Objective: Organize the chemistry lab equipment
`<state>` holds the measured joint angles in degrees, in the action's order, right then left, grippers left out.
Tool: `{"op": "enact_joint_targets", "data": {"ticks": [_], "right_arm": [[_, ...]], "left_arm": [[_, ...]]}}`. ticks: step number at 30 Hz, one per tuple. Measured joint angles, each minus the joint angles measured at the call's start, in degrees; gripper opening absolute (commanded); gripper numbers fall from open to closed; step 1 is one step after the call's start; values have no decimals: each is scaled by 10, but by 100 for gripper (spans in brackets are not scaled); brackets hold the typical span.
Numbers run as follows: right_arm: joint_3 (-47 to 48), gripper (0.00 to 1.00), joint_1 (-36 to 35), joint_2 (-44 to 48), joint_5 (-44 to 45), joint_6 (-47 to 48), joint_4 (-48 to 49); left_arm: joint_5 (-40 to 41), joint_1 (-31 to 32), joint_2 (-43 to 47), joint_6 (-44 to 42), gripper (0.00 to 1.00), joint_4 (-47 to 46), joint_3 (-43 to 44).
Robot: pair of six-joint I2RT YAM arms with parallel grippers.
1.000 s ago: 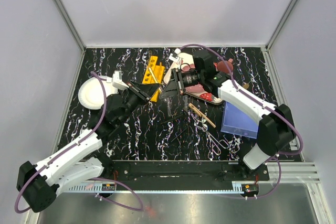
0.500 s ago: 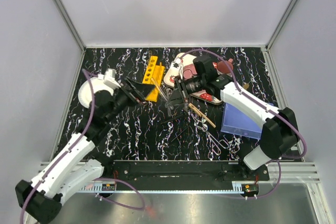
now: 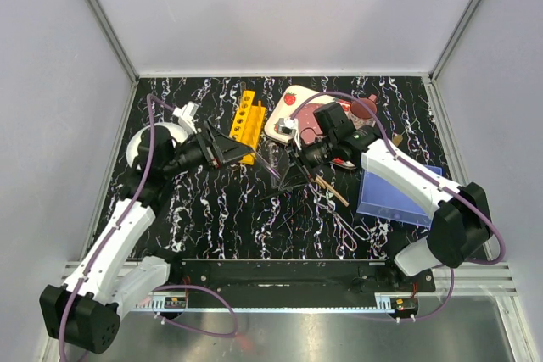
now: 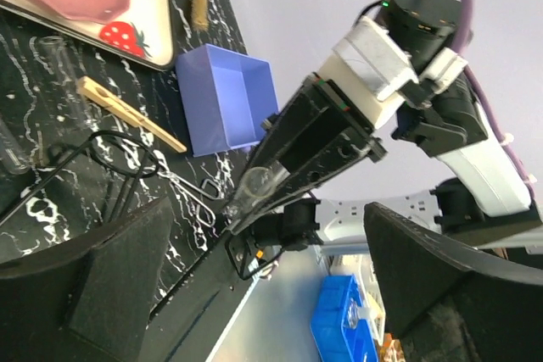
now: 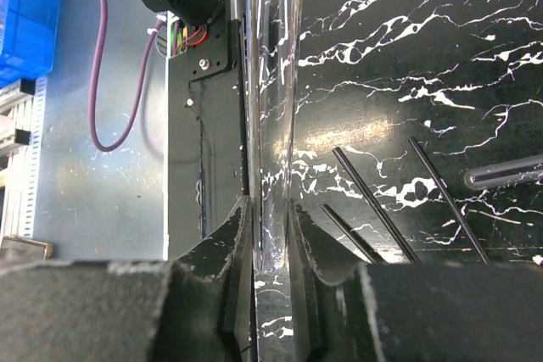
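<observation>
My right gripper (image 3: 291, 173) is shut on a clear glass tube (image 5: 271, 116) and holds it over the middle of the table; the tube (image 4: 253, 184) also shows in the left wrist view. My left gripper (image 3: 226, 148) is wide open and empty, beside the yellow holed rack (image 3: 246, 119), facing the right gripper. A tan wooden clamp (image 3: 327, 186), silvery forceps (image 3: 344, 223) and thin black rods (image 3: 284, 207) lie on the table near the right gripper. A second glass tube (image 5: 505, 172) lies by the rods (image 5: 373, 201).
The strawberry-print tray (image 3: 288, 118) stands behind the right gripper. A blue box (image 3: 392, 197) sits at the right. A white plate (image 3: 146, 152) lies at the left, behind the left arm.
My right gripper has moved from over the tray toward the near middle of the table with the tube in it. The left arm has swung up and back, its gripper staying by the rack.
</observation>
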<state>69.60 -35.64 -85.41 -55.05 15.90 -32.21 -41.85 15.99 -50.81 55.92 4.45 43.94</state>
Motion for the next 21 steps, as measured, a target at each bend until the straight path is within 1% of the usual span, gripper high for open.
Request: {"op": "enact_joint_targets", "data": {"ticks": [1,7,10,13,14,18,21], "right_arm": [[0,13,0,0,0,0,0],[0,13,-5,0,2,24,-12],[0,13,-9,0,1,30,-17],[0,13,-13,-1,1,35,-21],[0,14,-14,-1,1,36,-22],[0,13,-19,-6,1,41,-26],[0,14,-20,-8,1,44,-30]], "left_arm": [[-1,0,0,0,90,0,0],[-26,1,-8,-9,78,0,13],[-25,7,-15,-17,75,5,13],[-18,23,-27,-36,71,31,20],[-15,29,-33,-41,68,37,23],[-8,46,-48,-56,61,58,34],[0,51,-55,-65,53,67,43]]}}
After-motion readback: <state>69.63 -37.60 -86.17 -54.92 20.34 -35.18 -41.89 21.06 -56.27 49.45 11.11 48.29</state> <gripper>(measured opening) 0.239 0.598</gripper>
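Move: The left hand, open, has the free end of the clear test tube held by the right hand about 3 cm to its right, level and barely 1 cm ahead. From the left hand, the yellow rack stands some 17 cm ahead, about in line sideways, and roughly 25 cm below. The right hand has that free end some 9 cm to its left, 2 cm ahead and 7 cm above; the wooden clamp lies about 9 cm right, 6 cm ahead, 18 cm below it. Rightward and down, after a small lift, the left hand eases about 2–3 cm in total onto the free end of the test tube, its fingers closing from wide open to a bit over half as they come around that end. The right hand keeps its grip on the tube and brings it slowly back and slightly down by 1–2 cm. ##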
